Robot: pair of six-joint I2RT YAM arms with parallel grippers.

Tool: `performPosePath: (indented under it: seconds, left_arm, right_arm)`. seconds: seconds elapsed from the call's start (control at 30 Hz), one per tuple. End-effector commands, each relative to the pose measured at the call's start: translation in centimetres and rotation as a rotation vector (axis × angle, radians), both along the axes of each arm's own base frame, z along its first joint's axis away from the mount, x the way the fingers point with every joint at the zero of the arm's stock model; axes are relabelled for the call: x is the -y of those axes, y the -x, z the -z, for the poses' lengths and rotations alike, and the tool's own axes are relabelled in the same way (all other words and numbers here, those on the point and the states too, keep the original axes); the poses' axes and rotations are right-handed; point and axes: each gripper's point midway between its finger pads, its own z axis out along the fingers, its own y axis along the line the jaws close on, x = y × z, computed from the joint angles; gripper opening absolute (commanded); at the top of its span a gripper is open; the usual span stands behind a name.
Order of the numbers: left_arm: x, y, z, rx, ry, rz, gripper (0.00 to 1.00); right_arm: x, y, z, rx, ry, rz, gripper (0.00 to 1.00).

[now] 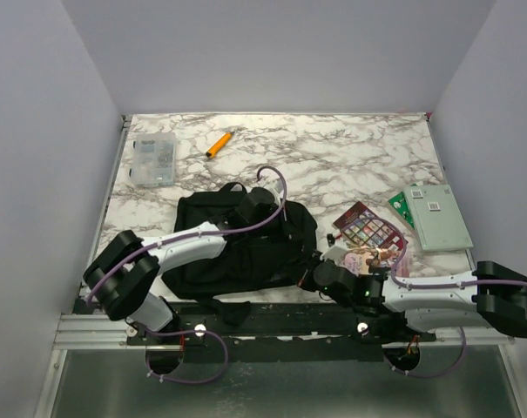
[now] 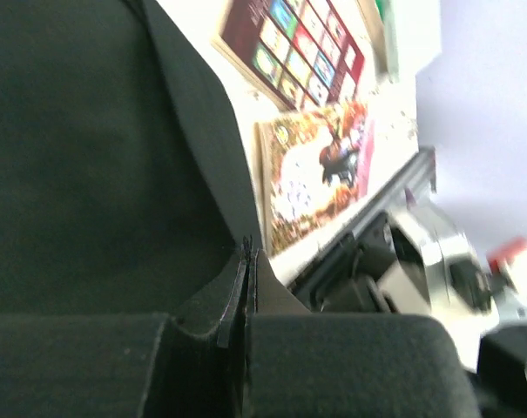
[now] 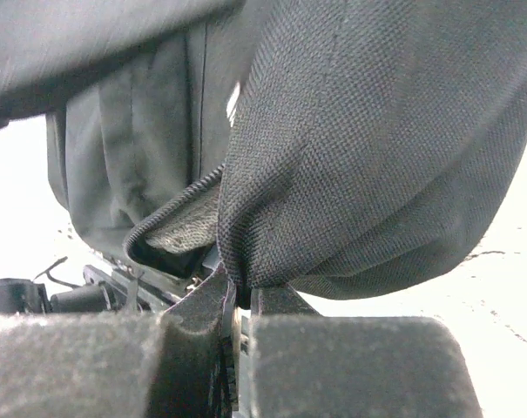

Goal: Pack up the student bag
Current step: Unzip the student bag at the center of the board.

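The student bag [image 1: 233,248] is a large black fabric backpack lying flat near the table's front edge. My left arm reaches over it, and my left gripper [image 1: 260,205] sits at the bag's far right part. In the left wrist view that gripper [image 2: 248,257] is shut, with a thin black edge of the bag [image 2: 89,157] pinched between the tips. My right gripper [image 1: 312,275] is at the bag's near right edge. Seen from the right wrist, it [image 3: 241,292] is shut on a fold of the bag's woven fabric [image 3: 368,157], beside a zipper edge [image 3: 172,209].
Two colourful books [image 1: 372,228] [image 1: 368,258] lie just right of the bag, and a green and white book [image 1: 434,216] lies farther right. An orange marker [image 1: 218,144] and a clear plastic box [image 1: 152,160] sit at the back left. Walls close in three sides.
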Motion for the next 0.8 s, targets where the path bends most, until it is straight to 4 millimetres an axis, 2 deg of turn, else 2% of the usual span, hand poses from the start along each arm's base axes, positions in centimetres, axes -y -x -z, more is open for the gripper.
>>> performPosePath:
  seconds: [0.0, 0.1, 0.23, 0.33, 0.47, 0.5, 0.57, 0.6, 0.7, 0.77]
  left_arm:
    - [-1.1, -9.3, -0.5, 0.135, -0.130, -0.254, 0.00]
    - [-2.0, -13.6, -1.2, 0.201, -0.200, -0.336, 0.00]
    - [-3.7, -16.8, -2.7, 0.257, -0.263, -0.380, 0.00]
    - [-4.9, -17.7, -3.9, 0.316, -0.303, -0.377, 0.00]
    - [-5.9, -17.2, -4.4, 0.366, -0.356, -0.335, 0.00]
    - [-5.7, -16.7, -4.6, 0.370, -0.347, -0.305, 0.00]
    - [-5.4, -15.8, -5.1, 0.371, -0.320, -0.258, 0.00]
    - [-5.3, -15.3, -5.1, 0.365, -0.309, -0.243, 0.00]
    - [-4.8, -13.9, -5.2, 0.332, -0.267, -0.201, 0.00]
    - [-4.5, -13.2, -4.9, 0.301, -0.242, -0.183, 0.00]
  right_arm:
    - [0.0, 2.6, 1.6, 0.024, 0.077, -0.129, 0.01]
    - [0.1, 3.9, 2.5, -0.012, 0.061, -0.142, 0.00]
    - [1.1, 4.3, 3.2, -0.041, 0.075, -0.127, 0.01]
    - [2.0, 4.1, 3.2, -0.040, 0.101, -0.098, 0.00]
    - [3.0, 3.8, 2.6, -0.022, 0.187, -0.098, 0.03]
    - [3.0, 3.7, 1.9, -0.004, 0.207, -0.108, 0.10]
    - [3.2, 3.3, 0.4, 0.024, 0.261, -0.114, 0.36]
    - [3.6, 3.1, -0.1, 0.039, 0.307, -0.117, 0.43]
    - [3.2, 2.1, -3.5, 0.114, 0.378, -0.134, 0.64]
    - [2.8, 1.2, -5.4, 0.164, 0.410, -0.148, 0.73]
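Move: The bag's near right corner is pinched in the right hand; cloth on its right side is in the left fingertips. From the left hand the handle loop on the far edge lies about 13 cm ahead, 14 cm left and 8 cm down. The dark book is roughly 3 cm ahead of the left hand and 23 cm right, the picture book 7 cm back and 24 cm right, both some 11 cm lower. The bag is pulled from its right side towards its far edge by the still-shut left fingers, quickly about 14 cm forward, then some 5 cm left with a small lift, the wrist turning until they point more forward and down. The right hand first keeps its pinch on the near corner, tugging back 3 cm, then opens wide, lets go and rises about 4 cm. ##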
